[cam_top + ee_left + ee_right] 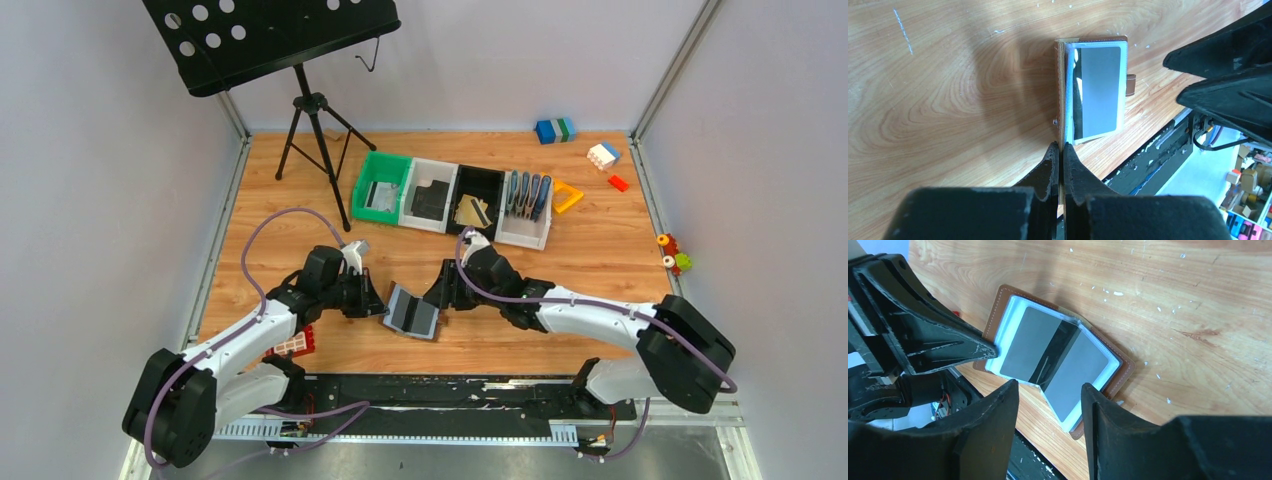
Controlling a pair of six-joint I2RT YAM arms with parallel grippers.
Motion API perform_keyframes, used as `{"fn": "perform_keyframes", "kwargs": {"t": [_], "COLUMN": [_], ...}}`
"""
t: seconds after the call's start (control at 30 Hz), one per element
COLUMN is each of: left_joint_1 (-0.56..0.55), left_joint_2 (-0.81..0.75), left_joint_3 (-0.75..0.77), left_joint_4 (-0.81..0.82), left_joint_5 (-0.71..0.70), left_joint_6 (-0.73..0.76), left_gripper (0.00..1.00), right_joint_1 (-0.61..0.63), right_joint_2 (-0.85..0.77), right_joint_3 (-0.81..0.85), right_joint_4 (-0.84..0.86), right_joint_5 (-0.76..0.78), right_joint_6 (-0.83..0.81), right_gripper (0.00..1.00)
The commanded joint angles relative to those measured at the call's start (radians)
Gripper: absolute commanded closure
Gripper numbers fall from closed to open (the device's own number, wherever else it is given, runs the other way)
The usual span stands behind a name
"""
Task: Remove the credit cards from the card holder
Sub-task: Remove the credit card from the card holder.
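The brown leather card holder (413,312) lies open on the wood table between my two grippers, its pale-blue pockets facing up. Flat grey credit cards (1029,343) show inside the pockets, with a dark strip at the fold. My left gripper (1061,150) is shut on the edge of the holder's brown cover (1062,95), which runs up between its fingers. My right gripper (1050,387) is open just above the holder's right edge (1075,374), with nothing between its fingers. The strap tab (1131,85) sticks out on the right side.
A row of bins (450,196) stands behind, green, white and black, with flat cards inside and blue-grey holders (527,195) on the right. A music stand (315,110) is at back left. Toy bricks (603,155) lie at back right, and a red one (296,345) by my left arm.
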Motion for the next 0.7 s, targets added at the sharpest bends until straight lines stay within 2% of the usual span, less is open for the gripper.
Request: {"fn": "perform_keyframes", "kwargs": {"t": [0.0,0.1,0.13,0.27,0.33,0.47,0.67], "left_joint_1": [-0.001,-0.002,-0.002,-0.002,-0.001,-0.002,-0.002], "left_joint_2": [-0.006,-0.005,-0.004,0.005,0.02,0.079,0.172], "left_joint_3": [0.02,0.019,0.018,0.008,-0.001,-0.012,-0.016], "left_joint_4": [0.012,0.026,0.031,0.06,0.08,0.136,0.23], "left_joint_5": [0.012,0.02,0.025,0.04,0.045,0.078,0.122], "left_joint_6": [-0.006,-0.013,-0.016,-0.024,-0.026,-0.034,-0.052], "left_gripper": [0.95,0.91,0.88,0.64,0.58,0.55,0.59], "right_joint_1": [0.019,0.023,0.023,0.023,0.023,0.023,0.023], "right_joint_2": [0.072,0.159,0.176,0.224,0.238,0.244,0.241], "right_joint_3": [0.046,0.057,0.055,0.05,0.049,0.045,0.046], "right_joint_4": [0.017,0.04,0.054,0.075,0.075,0.076,0.063], "right_joint_5": [-0.047,-0.08,-0.086,-0.093,-0.092,-0.089,-0.082], "right_joint_6": [-0.034,-0.014,-0.007,-0.002,-0.001,-0.003,-0.007], "right_gripper": [0.56,0.69,0.71,0.76,0.78,0.79,0.81]}}
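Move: The left fingers already pinch the raised left edge of the open card holder, whose middle is about 5 cm to that hand's right, level fore and aft and some 4 cm lower; the red plate is roughly 17 cm left and 6 cm back. From the empty right hand, the holder's middle is about 4 cm left, 2 cm back and 7 cm below, with the white bin about 22 cm straight ahead and the black bin 21 cm ahead, 8 cm right. The right hand drops about 6 cm to the near right part of the open card holder, easing back a couple of centimetres and slightly left while its wrist tips some 10 degrees and its parted fingers draw together without shutting, then stays low at the clear pocket's outer edge, where a touch can't be made out for certain. Meanwhile the left fingers open and let go of the holder's left edge, and that hand shifts a little over 1 cm right, rising slightly before it sinks about 1 cm, with the edge still between the parted fingers. ##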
